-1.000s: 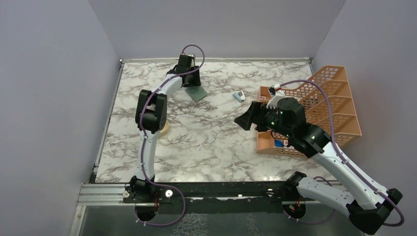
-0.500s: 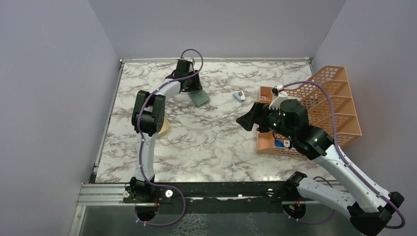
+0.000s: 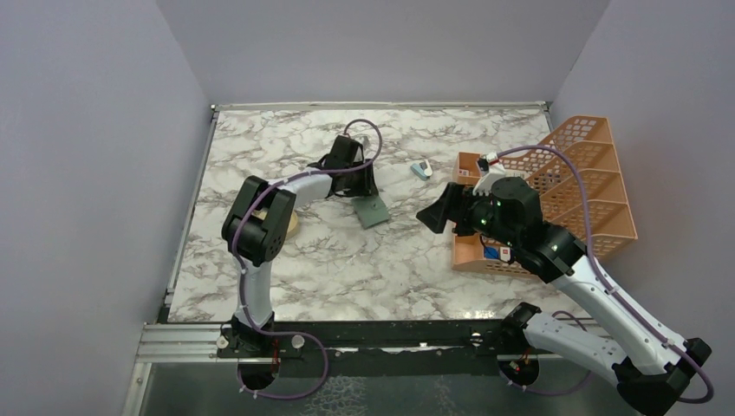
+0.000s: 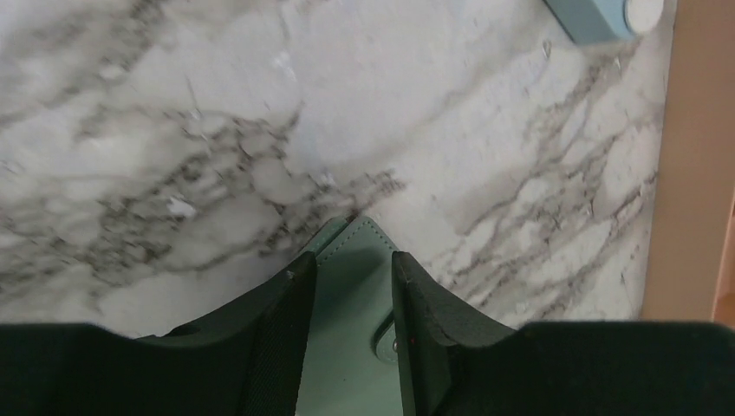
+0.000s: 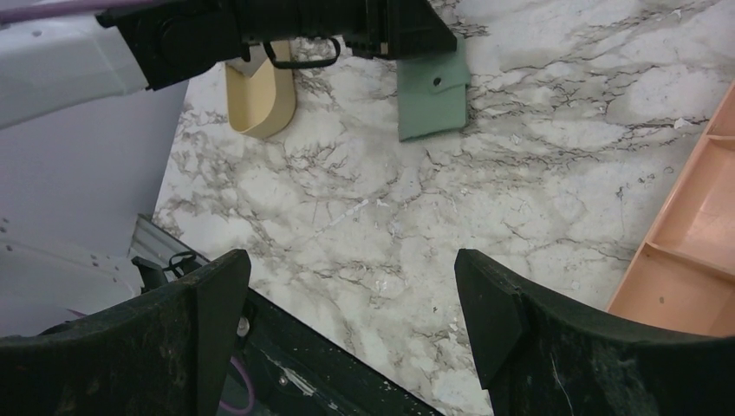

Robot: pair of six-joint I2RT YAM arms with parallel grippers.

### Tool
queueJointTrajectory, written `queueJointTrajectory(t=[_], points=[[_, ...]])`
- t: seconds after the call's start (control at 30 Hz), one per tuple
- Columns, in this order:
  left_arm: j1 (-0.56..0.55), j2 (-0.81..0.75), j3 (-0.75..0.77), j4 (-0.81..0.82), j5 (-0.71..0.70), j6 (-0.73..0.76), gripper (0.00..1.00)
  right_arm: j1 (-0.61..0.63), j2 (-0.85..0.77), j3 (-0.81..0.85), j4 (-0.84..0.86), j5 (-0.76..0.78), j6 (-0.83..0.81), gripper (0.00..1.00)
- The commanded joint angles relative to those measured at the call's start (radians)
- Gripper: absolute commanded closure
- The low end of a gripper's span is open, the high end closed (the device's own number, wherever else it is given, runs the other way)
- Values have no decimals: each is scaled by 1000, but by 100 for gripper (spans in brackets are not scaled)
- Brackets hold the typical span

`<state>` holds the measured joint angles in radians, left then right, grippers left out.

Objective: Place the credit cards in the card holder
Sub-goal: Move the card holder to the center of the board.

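The grey-green card holder [image 3: 374, 211] lies near the middle of the marble table, folded, with its snap tab showing. My left gripper [image 3: 367, 187] is at its far end. In the left wrist view the card holder [image 4: 347, 347] fills the narrow gap of the left gripper [image 4: 351, 260], and both fingers overlap its sides. My right gripper [image 3: 433, 213] hovers wide open to the right of it, with only table between its fingers [image 5: 208, 295]. From there the card holder [image 5: 431, 100] shows at the top. No credit cards show in any view.
A tan oval dish [image 3: 291, 227] sits by the left arm's elbow, also in the right wrist view [image 5: 260, 95]. A small blue-and-white gadget [image 3: 421, 169] lies at the back. The orange mesh rack [image 3: 563, 191] stands at the right edge.
My left gripper has swung from the back of the table toward the middle and right, and the card holder has come with it. The right arm has barely moved.
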<state>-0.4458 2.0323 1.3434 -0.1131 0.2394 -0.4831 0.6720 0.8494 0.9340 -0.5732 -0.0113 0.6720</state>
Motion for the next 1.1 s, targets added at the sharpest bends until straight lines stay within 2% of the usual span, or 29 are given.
queueJointTrajectory(t=[0.0,0.33,0.53,0.63,0.8,0.9,1.07], points=[[-74,-57,-159,-57,53,-42,59,-5,0,-14,-18,25,3,11],[-154,-278,-447,101,130,-179,59,-5,31,-43,-57,-5,38,12],[-155,-477,-474,75,72,-169,54,-6,87,-58,-28,-103,45,22],[-154,-570,-452,12,-8,-130,49,-5,126,-69,8,-168,60,32],[-153,-738,-451,-53,-139,-71,39,-5,239,-86,51,-244,85,47],[-153,-843,-464,-78,-206,-36,14,1,310,-100,77,-257,88,50],[-153,-1024,-481,-124,-307,32,1,25,450,-68,77,-209,45,54]])
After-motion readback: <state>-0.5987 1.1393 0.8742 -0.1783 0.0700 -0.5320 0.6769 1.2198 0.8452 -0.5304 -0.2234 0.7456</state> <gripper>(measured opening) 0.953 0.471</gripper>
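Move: The left fingertips rest on the far end of the card holder, whose middle lies about 4 cm back of the hand, 1 cm left and 2 cm below. The blue gadget lies some 8 cm ahead and 15 cm right, the cream tray 6 cm back and 30 cm left. From the right hand the card holder is roughly 18 cm ahead, 18 cm left and 23 cm down; the orange rack stands about 18 cm ahead and 32 cm right. Left fingertips drag the card holder back about 15 cm, then lift off, opening; right hand sinks, half closing. ##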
